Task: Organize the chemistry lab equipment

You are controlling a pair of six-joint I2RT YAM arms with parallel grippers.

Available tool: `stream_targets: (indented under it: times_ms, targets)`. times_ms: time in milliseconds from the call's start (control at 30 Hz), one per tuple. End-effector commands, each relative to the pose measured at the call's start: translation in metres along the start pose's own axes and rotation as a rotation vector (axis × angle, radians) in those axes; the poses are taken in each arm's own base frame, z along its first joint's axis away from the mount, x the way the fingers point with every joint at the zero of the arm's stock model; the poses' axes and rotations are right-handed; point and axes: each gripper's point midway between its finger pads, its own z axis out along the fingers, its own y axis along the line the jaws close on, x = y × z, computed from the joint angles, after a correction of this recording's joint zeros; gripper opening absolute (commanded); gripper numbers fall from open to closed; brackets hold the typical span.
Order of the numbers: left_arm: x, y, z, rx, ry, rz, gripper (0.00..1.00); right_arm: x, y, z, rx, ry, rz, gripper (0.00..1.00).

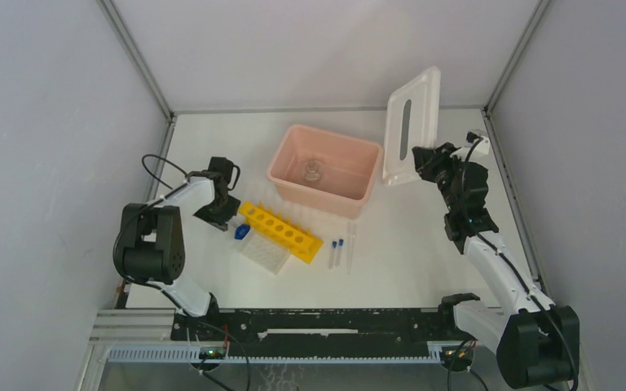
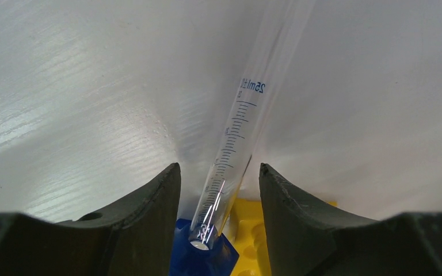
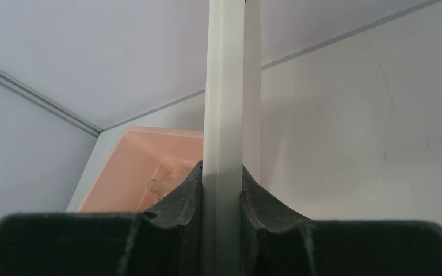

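Note:
A clear graduated cylinder (image 2: 239, 132) on a blue base (image 2: 198, 259) lies between the fingers of my open left gripper (image 2: 218, 167), with a gap on each side. In the top view that gripper (image 1: 225, 213) is at the left end of the yellow tube rack (image 1: 281, 230), and the blue base (image 1: 242, 232) shows beside it. The clear well plate (image 1: 265, 253) lies in front of the rack. Two blue-capped vials (image 1: 336, 253) and a thin clear tube (image 1: 350, 246) lie to the right. Small round glassware (image 1: 313, 172) sits inside the pink box (image 1: 357, 197). My right gripper (image 3: 221, 167) is shut on the white lid (image 3: 224, 86).
The white lid (image 1: 412, 126) is held upright at the pink box's right end, near the back wall. Grey enclosure walls stand on the left, right and back. The arm bases and a black rail (image 1: 326, 322) line the near edge.

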Motion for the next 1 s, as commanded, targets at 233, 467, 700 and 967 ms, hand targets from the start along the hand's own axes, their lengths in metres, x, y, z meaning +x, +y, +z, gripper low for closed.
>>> stream_targets:
  times_ms: [233, 467, 700, 967]
  targets:
    - [0.003, 0.002, 0.009, -0.003, 0.011, 0.042, 0.42, -0.024, 0.011, 0.000, -0.046, -0.100, -0.006, 0.00]
    - [0.001, 0.003, 0.009, -0.010, 0.007, 0.065, 0.14, -0.025, 0.012, -0.001, -0.049, -0.102, -0.004, 0.00]
    - [-0.007, 0.008, 0.003, -0.032, -0.028, 0.066, 0.10, -0.027, 0.014, -0.002, -0.058, -0.106, -0.002, 0.00]
    - [-0.042, 0.007, -0.036, 0.012, -0.144, 0.021, 0.03, -0.028, 0.015, -0.002, -0.063, -0.109, 0.003, 0.00]
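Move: Just under the left fingertips, about 1 cm down, the graduated cylinder lies slantwise, its middle some 1 cm forward and 1 cm left, its blue base about 3 cm right and 2 cm back. The yellow rack's middle is some 14 cm right and 2 cm back; the clear tray about 10 cm right and 7 cm back. From the right hand, which holds the lid, the cylinder lies roughly 45 cm left, 7 cm back and 24 cm below. Sinking barely 1 cm, the left hand, pointing down, settles around the graduated cylinder and stops. Its fingers close from a bit over half open and pinch the glass near the blue base, turning only a few degrees clockwise; then the hand starts drawing back and left, about 1 cm each, and up about 1 cm, away from the rack. ##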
